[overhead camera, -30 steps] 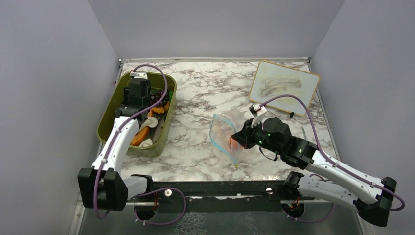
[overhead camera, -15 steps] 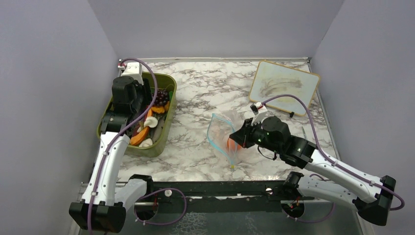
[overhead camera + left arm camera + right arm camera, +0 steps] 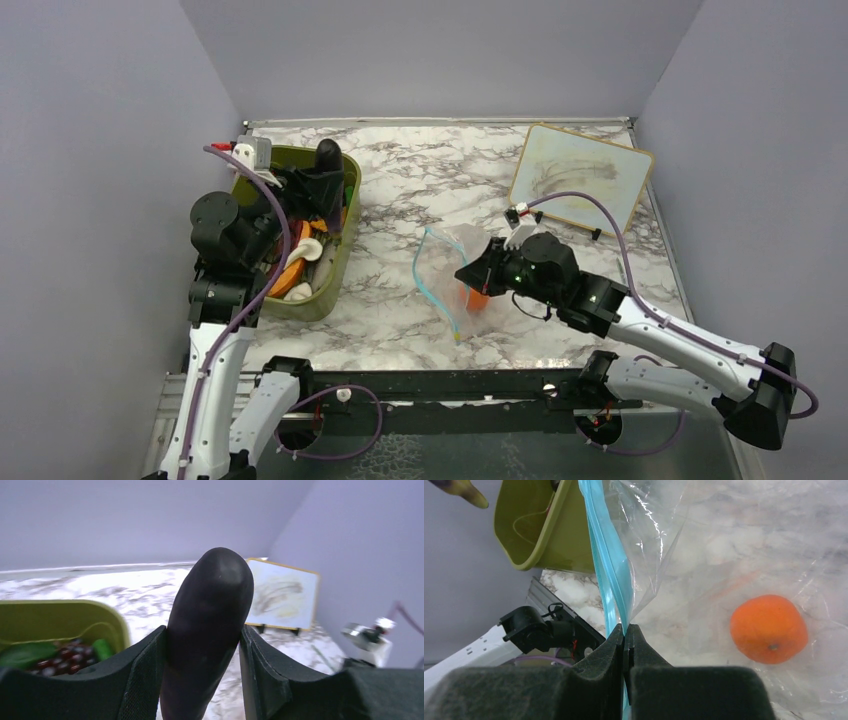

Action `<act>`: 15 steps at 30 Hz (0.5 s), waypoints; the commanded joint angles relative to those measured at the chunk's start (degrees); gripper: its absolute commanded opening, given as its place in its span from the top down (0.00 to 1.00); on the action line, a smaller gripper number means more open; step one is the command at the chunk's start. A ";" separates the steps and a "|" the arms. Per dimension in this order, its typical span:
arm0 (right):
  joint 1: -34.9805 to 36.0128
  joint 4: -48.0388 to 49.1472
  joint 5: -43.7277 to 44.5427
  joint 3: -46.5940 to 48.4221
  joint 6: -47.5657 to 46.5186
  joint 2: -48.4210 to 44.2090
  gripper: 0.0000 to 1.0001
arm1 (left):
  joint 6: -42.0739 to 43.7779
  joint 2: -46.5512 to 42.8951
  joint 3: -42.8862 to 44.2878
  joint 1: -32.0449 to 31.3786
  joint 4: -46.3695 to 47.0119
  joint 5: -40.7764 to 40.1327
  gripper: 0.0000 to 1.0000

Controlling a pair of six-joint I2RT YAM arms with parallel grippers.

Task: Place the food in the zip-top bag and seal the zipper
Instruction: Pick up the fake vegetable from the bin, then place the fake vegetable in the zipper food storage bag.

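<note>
My left gripper [image 3: 322, 186] is shut on a smooth dark purple, eggplant-shaped food piece [image 3: 207, 625] and holds it above the far end of the olive-green tub [image 3: 337, 272]. The piece stands up between the jaws [image 3: 327, 160]. More food lies in the tub: orange wedges [image 3: 290, 275], white slices [image 3: 308, 248] and dark grapes [image 3: 65, 660]. My right gripper [image 3: 470, 274] is shut on the teal zipper strip [image 3: 606, 555] of the clear zip-top bag [image 3: 448, 258], holding its mouth up. An orange round piece [image 3: 769, 628] lies inside the bag.
A white board with a wooden frame [image 3: 580, 178] leans at the far right of the marble table [image 3: 400, 190]; it also shows in the left wrist view [image 3: 282, 592]. Grey walls close in the left, back and right sides.
My left gripper has risen out of the tub with the dark purple piece and its arm has swung back. My right gripper has drawn the bag's mouth leftward.
</note>
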 commanded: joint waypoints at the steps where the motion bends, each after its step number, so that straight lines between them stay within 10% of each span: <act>1: 0.10 5.36 -1.52 0.24 3.81 1.13 0.99 | -13.96 -0.96 -5.01 -1.08 14.54 13.10 0.74; 15: 0.10 11.63 -0.59 1.42 10.43 1.74 0.99 | -36.87 -3.02 -19.66 -2.78 35.82 14.17 0.72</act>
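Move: The eggplant is already out of the bin in the left fingers. The open mouth of the zip-top bag lies about 18 cm to the right of the left hand, 12 cm back and 20 cm below; the bin's middle is some 12 cm left, 6 cm back and 30 cm down. From the right hand, which pinches the bag's edge, the mouth is about 4 cm left and 1 cm back, and the orange vegetable inside is 4 cm right, 6 cm back and 13 cm lower. The eggplant, still gripped by the left hand, is carried about 5 cm to the right towards the bag, also drifting back and, after a slight rise, sinking a little, while the wrist rolls its left side down and turns clockwise, some 30 degrees in all. The right fingers keep the bag's zipper edge pinched and ease it left and up, roughly 2 cm each way, tilting slightly. ##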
